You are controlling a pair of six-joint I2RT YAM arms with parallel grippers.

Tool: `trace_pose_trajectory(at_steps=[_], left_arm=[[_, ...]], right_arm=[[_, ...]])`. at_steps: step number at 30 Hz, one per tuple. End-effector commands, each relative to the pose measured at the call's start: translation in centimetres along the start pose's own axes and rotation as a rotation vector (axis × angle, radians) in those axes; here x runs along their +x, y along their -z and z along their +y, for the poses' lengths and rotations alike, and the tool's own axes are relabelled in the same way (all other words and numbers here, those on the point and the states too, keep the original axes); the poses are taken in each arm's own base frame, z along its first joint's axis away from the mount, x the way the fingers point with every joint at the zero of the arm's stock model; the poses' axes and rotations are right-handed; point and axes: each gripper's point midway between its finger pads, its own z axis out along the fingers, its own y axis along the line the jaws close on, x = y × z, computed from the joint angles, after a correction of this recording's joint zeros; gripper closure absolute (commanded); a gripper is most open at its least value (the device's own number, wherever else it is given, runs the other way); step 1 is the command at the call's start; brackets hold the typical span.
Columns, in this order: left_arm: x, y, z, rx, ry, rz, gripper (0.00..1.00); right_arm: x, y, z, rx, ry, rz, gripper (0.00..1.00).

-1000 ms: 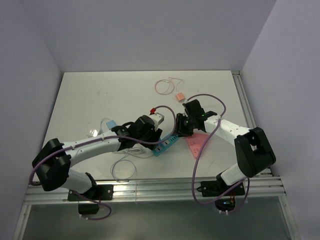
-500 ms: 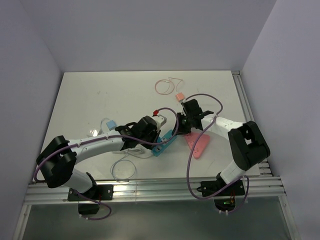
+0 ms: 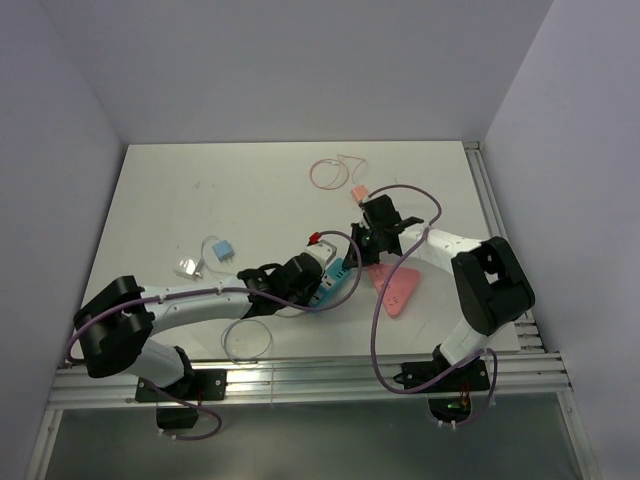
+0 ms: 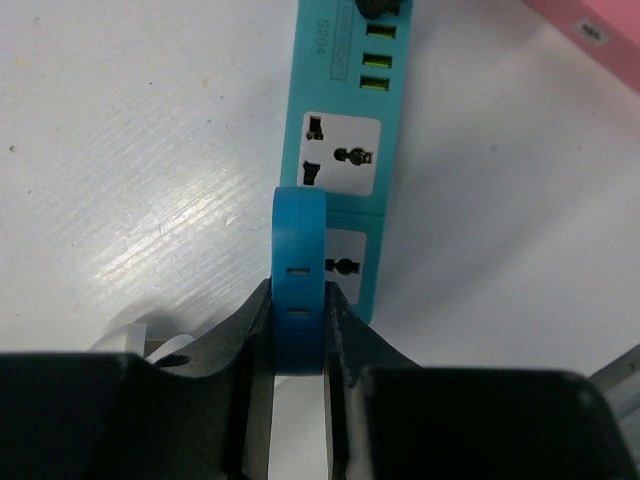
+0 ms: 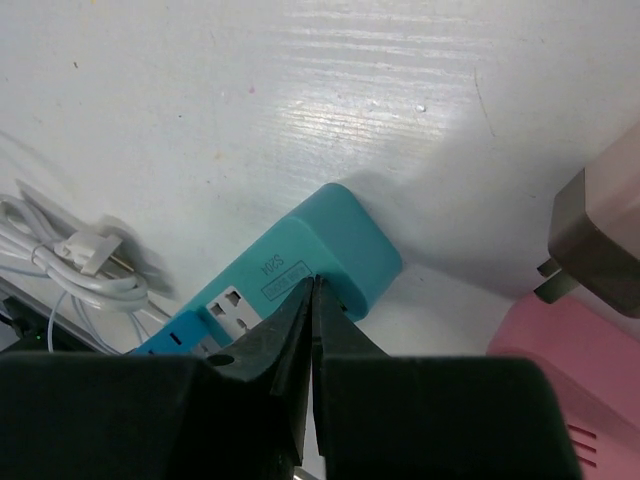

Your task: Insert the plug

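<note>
In the left wrist view, my left gripper (image 4: 300, 292) is shut on a blue plug (image 4: 300, 240). It holds the plug upright just over the lower socket of a teal power strip (image 4: 345, 110); whether the pins are in, I cannot tell. My right gripper (image 5: 312, 285) is shut with nothing between its fingers, and its tips rest on the rounded end of the teal power strip (image 5: 345, 245). From above, the left gripper (image 3: 318, 270) and the right gripper (image 3: 362, 256) meet over the strip (image 3: 340, 281) at mid-table.
A pink power strip (image 3: 398, 290) lies just right of the teal one, with a grey-brown plug (image 5: 595, 240) beside it. A white cable (image 3: 245, 340) loops near the front edge. A small blue adapter (image 3: 222, 249) sits to the left, and a thin pink cable (image 3: 335, 172) lies at the back.
Both grippers have closed, the left one on the blue plug. The left arm has come down and forward over the strip. The right gripper has shifted left onto the strip's end.
</note>
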Motion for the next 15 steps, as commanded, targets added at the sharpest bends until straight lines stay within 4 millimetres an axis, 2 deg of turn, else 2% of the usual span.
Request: trace_pose_trajectory(at_steps=[1,4,8,10,12,13,15], left_arm=[[5.2,-1.3,1.5,-0.111,0.081,0.136,1.0],[7.7,-1.8,0.8,-0.112,0.135,0.173,1.0],[7.8,-2.0,0.9,-0.122,0.157,0.167,1.0],[6.5,-1.2,1.3,-0.158,0.163,0.122,0.97],[5.4,-0.2,1.6,-0.171,0.184,0.09,0.8],[4.8,0.2,1.9,-0.185,0.192,0.068,0.6],[3.5,1.0,1.9,-0.17,0.207,0.028,0.45]], right_arm=[[1.6,-1.0,-1.7,0.079,0.019,0.06,0.92],[1.7,-0.7,-1.6,0.083,0.026,0.059,0.92],[1.8,-0.6,-1.7,0.086,0.033,0.06,0.92],[1.7,-0.4,-1.4,0.072,0.035,0.053,0.92],[1.4,-0.4,-0.9,0.052,0.037,0.042,0.92],[1.2,-0.2,-0.4,0.029,0.041,0.041,0.91],[0.8,-0.1,0.2,0.014,0.043,0.036,0.9]])
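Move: The left gripper already has the blue plug at the near-end socket of the teal power strip, which lies about 3 cm below the fingers, 1 cm ahead and 1 cm to the right. The white plug lies roughly 6 cm to the gripper's left and 1 cm back, the pink strip some 16 cm to its right and level with it. From the right fingertips, the socket is about 7 cm back, 6 cm left and 1 cm below. Keep the left gripper in place over the near-end socket and twist the wrist counter-clockwise about 10 degrees, dipping only some half a centimetre onto the plug; then open the fingers to about half their range and let go of it. Meanwhile hold the right gripper nearly shut, its tips still resting on the far end of the power strip. ##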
